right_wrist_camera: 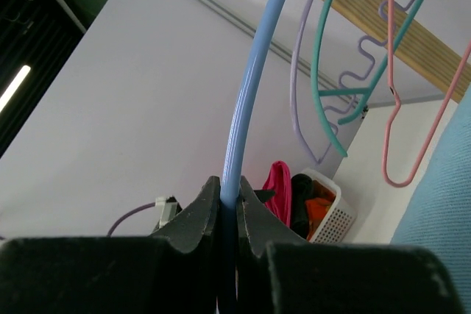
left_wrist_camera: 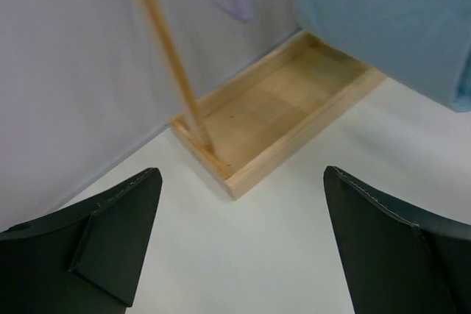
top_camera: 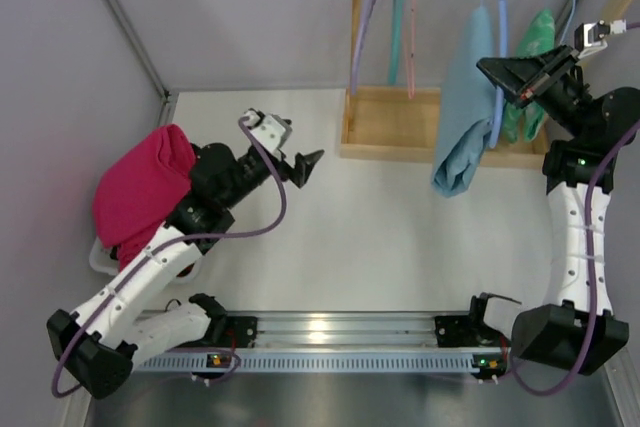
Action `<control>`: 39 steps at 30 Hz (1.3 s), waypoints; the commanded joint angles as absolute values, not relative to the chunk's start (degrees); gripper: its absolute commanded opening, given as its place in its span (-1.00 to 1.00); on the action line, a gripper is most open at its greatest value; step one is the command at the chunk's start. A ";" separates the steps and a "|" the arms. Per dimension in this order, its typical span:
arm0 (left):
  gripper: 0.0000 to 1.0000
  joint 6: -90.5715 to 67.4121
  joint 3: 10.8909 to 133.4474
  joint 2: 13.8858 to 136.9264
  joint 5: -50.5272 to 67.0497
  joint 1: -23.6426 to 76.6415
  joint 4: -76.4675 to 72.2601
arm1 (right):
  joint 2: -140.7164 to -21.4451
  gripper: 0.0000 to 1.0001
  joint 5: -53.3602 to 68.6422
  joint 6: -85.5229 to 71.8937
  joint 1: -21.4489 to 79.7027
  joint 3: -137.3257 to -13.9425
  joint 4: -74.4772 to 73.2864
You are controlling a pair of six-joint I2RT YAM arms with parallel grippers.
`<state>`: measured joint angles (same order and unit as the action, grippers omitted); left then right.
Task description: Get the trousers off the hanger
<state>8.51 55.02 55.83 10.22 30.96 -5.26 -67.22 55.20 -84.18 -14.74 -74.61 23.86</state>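
Observation:
Light blue trousers (top_camera: pixel 463 107) hang on a blue hanger (top_camera: pixel 498 37) on the rack at the back right. My right gripper (top_camera: pixel 503 79) is shut on the blue hanger's arm (right_wrist_camera: pixel 246 101), beside the trousers (right_wrist_camera: pixel 441 196). My left gripper (top_camera: pixel 303 167) is open and empty above the white table, left of the rack base. In the left wrist view the trousers (left_wrist_camera: pixel 390 23) hang at the upper right, well ahead of the open fingers (left_wrist_camera: pixel 121 218).
A wooden rack base (top_camera: pixel 392 122) stands at the back with purple, teal and pink empty hangers (top_camera: pixel 395 17). A green garment (top_camera: pixel 530 72) hangs at the far right. A white basket with pink cloth (top_camera: pixel 140 192) sits at the left.

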 commanded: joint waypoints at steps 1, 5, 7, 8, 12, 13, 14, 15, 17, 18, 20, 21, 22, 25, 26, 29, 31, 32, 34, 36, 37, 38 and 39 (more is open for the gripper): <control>0.96 13.28 54.31 57.82 10.02 40.06 -12.74 | -60.56 -1.00 49.40 -76.65 -14.24 -74.45 25.68; 0.96 7.92 57.38 64.14 7.83 48.41 -16.95 | -57.31 -1.00 47.11 -75.41 -14.15 -71.81 20.84; 0.96 5.47 58.88 66.61 6.60 53.24 -18.80 | -55.73 -1.00 46.67 -74.71 -14.15 -70.58 18.47; 0.96 4.84 60.63 68.10 5.72 54.74 -19.68 | -55.29 -1.00 46.23 -74.45 -14.06 -70.14 17.59; 0.97 2.91 64.07 75.74 5.28 61.69 -25.91 | -52.39 -1.00 45.09 -72.52 -13.80 -67.68 14.16; 0.97 2.38 65.73 76.89 4.84 62.40 -26.54 | -52.03 -1.00 44.83 -72.25 -13.80 -67.41 12.67; 0.97 1.76 66.70 78.04 3.70 63.62 -26.98 | -51.25 -1.00 44.74 -71.64 -13.80 -67.15 12.13; 0.97 0.28 67.67 80.66 3.17 63.98 -27.50 | -50.98 -1.00 44.65 -71.46 -13.80 -66.80 11.26; 0.97 -2.63 70.65 83.04 2.81 64.34 -27.86 | -50.02 -1.00 44.47 -70.84 -13.80 -66.71 9.33; 0.97 -4.20 71.45 84.88 2.46 64.42 -28.12 | -49.84 -1.00 44.39 -70.32 -13.80 -66.53 8.71; 0.97 -5.70 73.82 86.65 2.81 64.60 -28.21 | -49.13 -1.00 44.12 -69.96 -13.80 -66.36 7.56; 0.98 -6.23 74.35 87.36 3.16 64.69 -28.21 | -48.87 -1.00 44.12 -69.96 -13.71 -66.18 7.38; 0.97 -6.85 75.40 88.93 3.34 64.86 -28.21 | -48.87 -1.00 44.03 -69.87 -13.71 -66.18 7.12; 0.98 -8.96 77.16 91.57 3.95 64.95 -28.12 | -48.43 -1.00 43.94 -69.96 -13.71 -66.01 6.50; 0.97 -9.31 77.60 92.28 3.96 65.04 -28.21 | -48.34 -1.00 43.95 -69.96 -13.62 -66.01 6.42; 0.97 -9.67 79.45 94.56 4.74 65.04 -28.21 | -48.08 -1.00 44.12 -69.70 -13.54 -66.18 5.98; 0.98 -9.76 80.24 95.53 5.97 65.04 -28.21 | -47.90 -1.00 44.30 -69.52 -13.45 -66.09 5.80; 0.97 -9.76 80.68 96.32 5.89 65.04 -28.21 | -47.73 -1.00 44.56 -69.70 -13.36 -66.09 5.71; 0.97 -9.67 81.21 97.29 5.28 65.04 -28.21 | -47.72 -1.00 44.65 -69.70 -13.36 -66.09 5.36; 0.97 -9.14 81.39 98.34 5.36 65.04 -29.17 | -47.72 -1.00 44.82 -69.52 -13.10 -66.27 5.28; 0.97 -8.88 81.65 98.78 5.36 65.04 -29.35 | -47.64 -1.00 44.91 -69.43 -13.10 -66.44 5.19; 0.97 -8.44 82.00 99.31 4.84 65.04 -29.36 | -47.64 -1.00 45.00 -69.35 -13.10 -66.53 5.01; 0.95 -8.18 82.26 100.10 4.22 65.04 -29.36 | -47.64 -1.00 45.17 -69.35 -13.01 -66.53 5.10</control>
<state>-8.64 79.18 98.96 4.62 64.73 -24.18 -50.70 45.10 -71.53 -13.98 -64.12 -5.17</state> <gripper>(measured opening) 0.982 0.067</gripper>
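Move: The light-blue trousers hang over the blue hanger roughly 33 cm to the left hand's right, 8 cm ahead and 3 cm higher. From that hand the blue hanger is about 38 cm right, 9 ahead and 12 above, the pink hanger 21 right, 20 ahead and 12 above. From the right hand, closed on the blue hanger, the trousers' middle is some 7 cm left, level fore and aft and 13 below; the green cloth is about 6 cm right, 9 ahead and 8 below. The open left hand sweeps about 31 cm to its right towards the lower part of the trousers, going some 10 cm back on the way before easing slightly forward and sinking at the end, while it turns about 30 degrees clockwise and tips its fingers down; it ends close in front of the cloth without closing. The right hand keeps its shut grip on the blue hanger and brings it about 7 cm down and 3 cm back, tipping down and turning a little clockwise, then holds it there nearly still for the left hand. ##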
